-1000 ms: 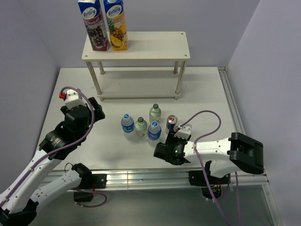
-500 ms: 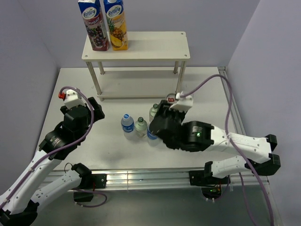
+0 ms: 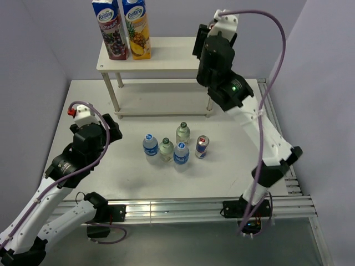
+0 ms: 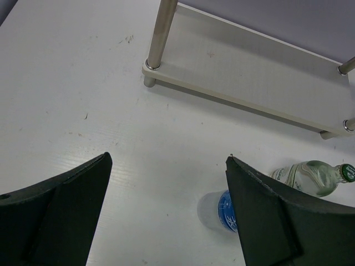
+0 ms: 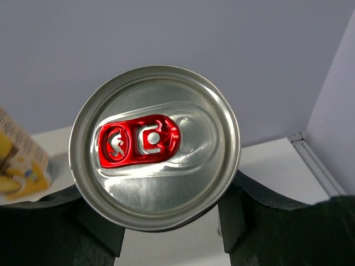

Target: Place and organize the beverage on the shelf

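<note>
The shelf (image 3: 166, 55) stands at the back of the table with two juice cartons (image 3: 109, 27) on the left of its top board. My right gripper (image 3: 201, 41) hangs by the shelf's top right end. In the right wrist view it (image 5: 163, 221) is shut on a silver can (image 5: 155, 147) with a red tab. My left gripper (image 3: 111, 130) is low at the left, open and empty (image 4: 169, 158). A blue-capped bottle (image 4: 219, 210) and a green glass bottle (image 4: 310, 174) lie past its right finger.
Several small bottles (image 3: 166, 148) and another can (image 3: 203, 147) stand grouped mid-table in front of the shelf. The shelf's lower board (image 4: 249, 72) is bare. A metal rail (image 3: 274, 127) runs along the table's right edge; walls close in behind and on both sides.
My right arm has risen from beside the bottles on the table to the top right end of the shelf. The left arm has not moved.
</note>
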Robot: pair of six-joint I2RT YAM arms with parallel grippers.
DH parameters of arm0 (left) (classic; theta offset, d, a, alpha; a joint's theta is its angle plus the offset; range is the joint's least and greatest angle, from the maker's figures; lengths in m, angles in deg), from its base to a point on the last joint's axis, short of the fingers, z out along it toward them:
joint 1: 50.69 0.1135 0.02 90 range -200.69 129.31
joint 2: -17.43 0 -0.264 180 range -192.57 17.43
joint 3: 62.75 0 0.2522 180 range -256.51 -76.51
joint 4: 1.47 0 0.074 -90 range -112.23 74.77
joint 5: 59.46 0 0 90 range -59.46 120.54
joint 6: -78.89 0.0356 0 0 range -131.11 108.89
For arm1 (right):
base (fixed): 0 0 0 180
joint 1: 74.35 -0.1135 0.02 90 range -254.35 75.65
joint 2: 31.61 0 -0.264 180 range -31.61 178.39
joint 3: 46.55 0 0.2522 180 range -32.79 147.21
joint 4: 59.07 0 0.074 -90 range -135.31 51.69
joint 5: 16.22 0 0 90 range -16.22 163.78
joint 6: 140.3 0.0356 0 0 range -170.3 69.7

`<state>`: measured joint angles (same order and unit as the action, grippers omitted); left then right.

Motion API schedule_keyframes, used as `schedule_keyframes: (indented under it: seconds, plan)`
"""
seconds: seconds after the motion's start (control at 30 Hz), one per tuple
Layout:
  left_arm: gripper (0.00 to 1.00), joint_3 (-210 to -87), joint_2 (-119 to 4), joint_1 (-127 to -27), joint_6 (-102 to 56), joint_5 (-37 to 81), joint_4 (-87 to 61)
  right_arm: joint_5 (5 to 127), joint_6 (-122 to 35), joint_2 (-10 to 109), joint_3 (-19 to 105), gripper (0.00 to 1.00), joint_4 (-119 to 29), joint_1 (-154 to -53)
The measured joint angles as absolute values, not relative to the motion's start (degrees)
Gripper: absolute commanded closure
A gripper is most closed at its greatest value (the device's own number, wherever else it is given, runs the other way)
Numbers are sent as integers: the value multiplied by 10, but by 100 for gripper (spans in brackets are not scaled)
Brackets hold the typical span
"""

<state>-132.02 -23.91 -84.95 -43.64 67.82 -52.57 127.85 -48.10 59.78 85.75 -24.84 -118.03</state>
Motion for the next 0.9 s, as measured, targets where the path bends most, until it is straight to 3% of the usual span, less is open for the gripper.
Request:
schedule_keyframes:
  seconds: [0.27,0.7,0.9]
  plan:
    - [9,-1319,-240,-830,-431,655,-517,1213,-503,777,1019,100,-235,-1084]
    - [10,-1311,-245,-803,-421,627,-510,1165,-455,834,1017,100,-204,-1047]
    - [10,-1311,-245,-797,-420,621,-510,1162,-439,834,1003,81,-214,-1041]
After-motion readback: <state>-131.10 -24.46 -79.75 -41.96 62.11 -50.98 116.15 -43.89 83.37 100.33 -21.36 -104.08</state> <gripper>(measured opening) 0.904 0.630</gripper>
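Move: The right hand already holds a can. The free spot at the right end of the shelf top lies about 15 cm ahead of it, straight on and some 15 cm below. The yellow juice carton stands roughly 13 cm ahead and 22 cm left, 3 cm below; the dark juice carton is about 9 cm farther left, level with it. From the left hand the spot is about 27 cm ahead, 32 cm right and 8 cm above. Right hand carries the gripped can about 15 cm forward, then mostly down 10 cm towards the shelf top's right end. ##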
